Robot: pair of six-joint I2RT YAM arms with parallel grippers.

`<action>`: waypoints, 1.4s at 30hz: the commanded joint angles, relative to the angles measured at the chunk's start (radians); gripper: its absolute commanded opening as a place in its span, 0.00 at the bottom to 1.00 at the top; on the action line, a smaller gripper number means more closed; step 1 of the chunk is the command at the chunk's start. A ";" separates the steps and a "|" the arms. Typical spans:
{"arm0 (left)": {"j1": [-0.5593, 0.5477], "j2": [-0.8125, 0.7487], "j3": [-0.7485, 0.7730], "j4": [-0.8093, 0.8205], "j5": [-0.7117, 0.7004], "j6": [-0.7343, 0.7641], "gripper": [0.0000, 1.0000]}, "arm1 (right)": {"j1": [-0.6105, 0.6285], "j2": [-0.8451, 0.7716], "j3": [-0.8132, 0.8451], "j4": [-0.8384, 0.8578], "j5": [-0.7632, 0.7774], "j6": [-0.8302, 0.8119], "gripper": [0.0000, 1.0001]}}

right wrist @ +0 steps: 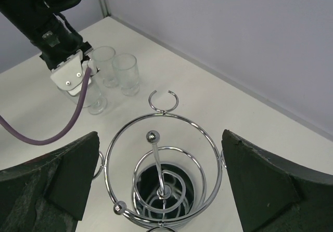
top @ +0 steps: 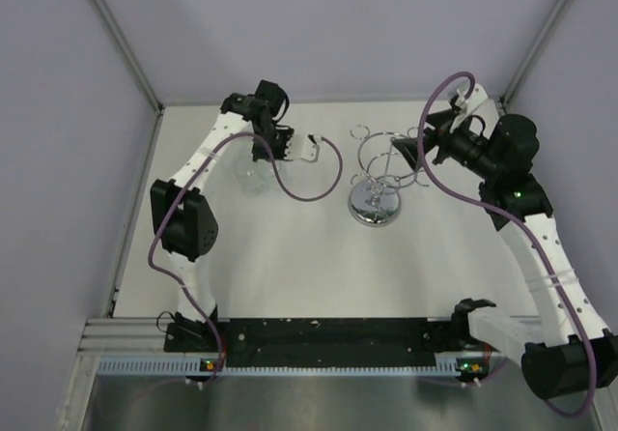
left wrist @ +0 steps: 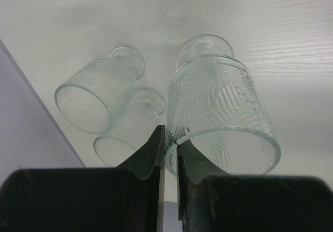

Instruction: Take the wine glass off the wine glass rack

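Observation:
A ribbed wine glass (left wrist: 218,112) stands upright over the white table, and my left gripper (left wrist: 169,133) is shut on its rim, one finger inside and one outside. In the right wrist view that glass (right wrist: 94,101) shows under the left gripper (right wrist: 67,76), to the left of and apart from the rack. The wine glass rack (right wrist: 157,164) is shiny chrome wire, and no glass hangs on the arms in view. My right gripper (right wrist: 160,138) hovers open above it, its fingers either side of the top ring. From above, the rack (top: 375,204) sits mid-table.
Two more ribbed glasses (left wrist: 96,94) (left wrist: 130,133) stand close to the left of the held one. Just beyond them is the grey side wall (left wrist: 21,117). A purple cable (right wrist: 57,133) loops from the left wrist toward the rack.

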 commanded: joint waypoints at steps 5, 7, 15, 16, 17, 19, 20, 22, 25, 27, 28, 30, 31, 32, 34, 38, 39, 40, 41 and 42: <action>-0.001 0.038 0.019 0.069 -0.048 0.082 0.00 | -0.006 0.019 0.021 0.034 -0.008 -0.019 0.99; 0.000 0.049 0.019 0.077 -0.046 0.086 0.00 | -0.006 0.020 0.021 0.031 -0.013 -0.021 0.99; 0.006 0.089 0.019 0.080 -0.040 0.097 0.00 | -0.006 0.045 0.032 0.022 -0.009 -0.028 0.99; 0.006 0.090 0.018 0.075 -0.036 0.105 0.00 | -0.008 0.046 0.035 0.022 -0.010 -0.030 0.99; 0.006 0.092 0.016 0.072 -0.032 0.108 0.00 | -0.008 0.049 0.035 0.024 -0.008 -0.030 0.99; 0.009 0.096 0.015 0.072 -0.029 0.111 0.00 | -0.008 0.057 0.041 0.020 -0.008 -0.028 0.99; 0.012 0.099 0.013 0.069 -0.028 0.112 0.00 | -0.006 0.062 0.041 0.020 -0.010 -0.028 0.99; 0.012 0.103 0.010 0.069 -0.025 0.112 0.00 | -0.008 0.068 0.044 0.020 -0.010 -0.027 0.99; 0.015 0.109 0.002 0.072 -0.029 0.112 0.00 | -0.008 0.078 0.051 0.021 -0.012 -0.025 0.99; 0.017 0.113 0.001 0.067 -0.034 0.123 0.00 | -0.006 0.085 0.054 0.020 -0.015 -0.022 0.99; 0.017 0.115 -0.001 0.064 -0.035 0.128 0.00 | -0.006 0.089 0.057 0.020 -0.015 -0.021 0.99; 0.017 0.118 -0.001 0.058 -0.034 0.134 0.00 | -0.008 0.094 0.061 0.020 -0.018 -0.018 0.99; 0.017 0.118 -0.001 0.057 -0.032 0.135 0.04 | -0.008 0.098 0.064 0.019 -0.019 -0.018 0.99; 0.017 0.118 -0.001 0.055 -0.031 0.134 0.11 | -0.008 0.101 0.067 0.019 -0.022 -0.018 0.99; 0.017 0.116 0.002 0.051 -0.026 0.135 0.22 | -0.008 0.106 0.075 0.011 -0.022 -0.018 0.99; 0.017 0.113 0.009 0.043 -0.023 0.131 0.37 | -0.008 0.114 0.086 -0.004 -0.024 -0.030 0.99; 0.018 0.112 0.007 0.047 -0.020 0.126 0.39 | -0.006 0.117 0.090 -0.007 -0.025 -0.033 0.99; 0.017 0.109 0.009 0.050 -0.017 0.122 0.40 | -0.006 0.121 0.095 -0.012 -0.027 -0.035 0.99; 0.015 0.104 0.010 0.054 -0.012 0.117 0.41 | -0.008 0.124 0.097 -0.015 -0.028 -0.039 0.99; 0.015 0.103 0.013 0.055 -0.008 0.111 0.41 | -0.008 0.124 0.103 -0.019 -0.027 -0.041 0.99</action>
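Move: The left gripper still pinches the fourth wine glass by its rim; its free spot on the table is about 1 cm back and some 17 cm below that hand. Of the standing glasses, one is 7 cm ahead, another 5 cm ahead and 5 cm left, the third 1 cm back and 6 cm left, all middles about 11 cm below. From the open right hand the rack's middle lies roughly 3 cm ahead, 5 cm left and 20 cm below; the spot, 7 cm ahead, 27 cm left and 37 cm below. Lower the left gripper about 5 cm while easing it some 2.5 cm forward, bringing the pinched glass down into the free near-right corner beside the three standing glasses. Hold still there, then open the fingers part way so they come free on either side of the rim. Meanwhile sink the wide-open right gripper about 3 cm and forward nearly as much, towards the rack. ##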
